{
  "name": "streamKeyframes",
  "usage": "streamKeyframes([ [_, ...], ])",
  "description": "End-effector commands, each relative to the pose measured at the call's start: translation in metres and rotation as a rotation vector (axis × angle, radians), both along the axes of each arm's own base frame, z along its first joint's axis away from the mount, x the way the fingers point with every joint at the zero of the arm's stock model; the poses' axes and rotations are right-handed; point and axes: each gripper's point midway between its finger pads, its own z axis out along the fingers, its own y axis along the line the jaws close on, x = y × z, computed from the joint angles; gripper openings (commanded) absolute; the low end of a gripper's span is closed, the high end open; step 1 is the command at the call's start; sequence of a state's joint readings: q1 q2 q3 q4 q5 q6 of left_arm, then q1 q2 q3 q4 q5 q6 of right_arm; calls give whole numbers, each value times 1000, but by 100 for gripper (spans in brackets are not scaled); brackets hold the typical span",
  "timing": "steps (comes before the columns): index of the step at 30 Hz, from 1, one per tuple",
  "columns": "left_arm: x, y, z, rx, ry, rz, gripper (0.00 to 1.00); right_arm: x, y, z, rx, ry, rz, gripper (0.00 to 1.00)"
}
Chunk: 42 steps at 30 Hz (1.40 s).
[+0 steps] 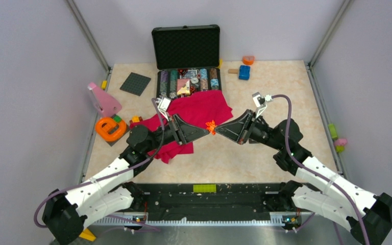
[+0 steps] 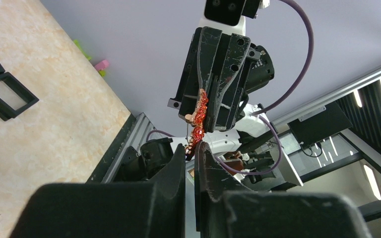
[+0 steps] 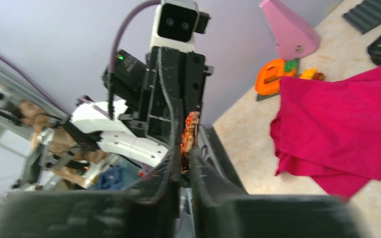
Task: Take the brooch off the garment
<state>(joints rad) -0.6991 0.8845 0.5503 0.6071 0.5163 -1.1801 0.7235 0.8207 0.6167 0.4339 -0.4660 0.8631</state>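
Note:
The brooch point(image 1: 212, 126), a tiny orange-red spiky ornament, hangs in the air between my two grippers, which meet tip to tip. My left gripper point(image 1: 207, 130) is shut on one end of it and my right gripper point(image 1: 217, 128) is shut on the other. In the left wrist view the brooch point(image 2: 200, 111) runs from my left fingertips point(image 2: 194, 147) up into the right gripper's jaws. In the right wrist view the brooch point(image 3: 190, 130) sits pinched above my right gripper point(image 3: 186, 159). The garment point(image 1: 199, 113), a crimson cloth, lies crumpled on the table behind and left, apart from the brooch point(image 3: 347, 124).
An open black case point(image 1: 186, 48) full of small items stands at the back. A dark baseplate point(image 1: 135, 83), a pink wedge point(image 1: 103, 99) and an orange ring toy point(image 1: 111, 128) lie at the left. A blue block point(image 1: 244, 72) sits back right.

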Motion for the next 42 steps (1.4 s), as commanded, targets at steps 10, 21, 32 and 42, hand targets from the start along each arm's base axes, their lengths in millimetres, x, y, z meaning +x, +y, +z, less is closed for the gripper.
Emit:
streamKeyframes([
  [10,16,13,-12,63,-67,87,0,37,-66,-37,-324,57,-421,84],
  [21,41,16,-64,315,-147,164,0,68,-158,-181,-1058,350,-758,99],
  [32,41,9,-95,304,-204,130,0,116,-176,-242,-1141,466,-656,99],
  [42,32,-4,-93,280,-223,12,0,134,-192,-273,-1194,545,-656,99],
])
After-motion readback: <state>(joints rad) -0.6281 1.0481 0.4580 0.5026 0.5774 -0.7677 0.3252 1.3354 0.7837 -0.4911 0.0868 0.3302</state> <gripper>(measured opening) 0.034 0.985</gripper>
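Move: Both hands hold the brooch between their tips, its middle within 2 cm of either hand point. From the right hand, the near frame on the table is about 17 cm right, 12 cm ahead and 32 cm below, with the far frame some 6 cm beyond it. From the left hand, the near frame is 18 cm right, 12 cm ahead and equally low; the garment is 17 cm ahead, 10 cm left and 33 cm below. The right fingers let go of the brooch, opening wide as the hand swings down nearly 30 cm, about 19 cm right and 11 cm forward. Its wrist turns the fingers from pointing left to steeply down over the near frame. The left hand keeps its pinch and lowers the brooch about 12 cm, easing 4 cm forward while its fingertips tip down some 20 degrees. ##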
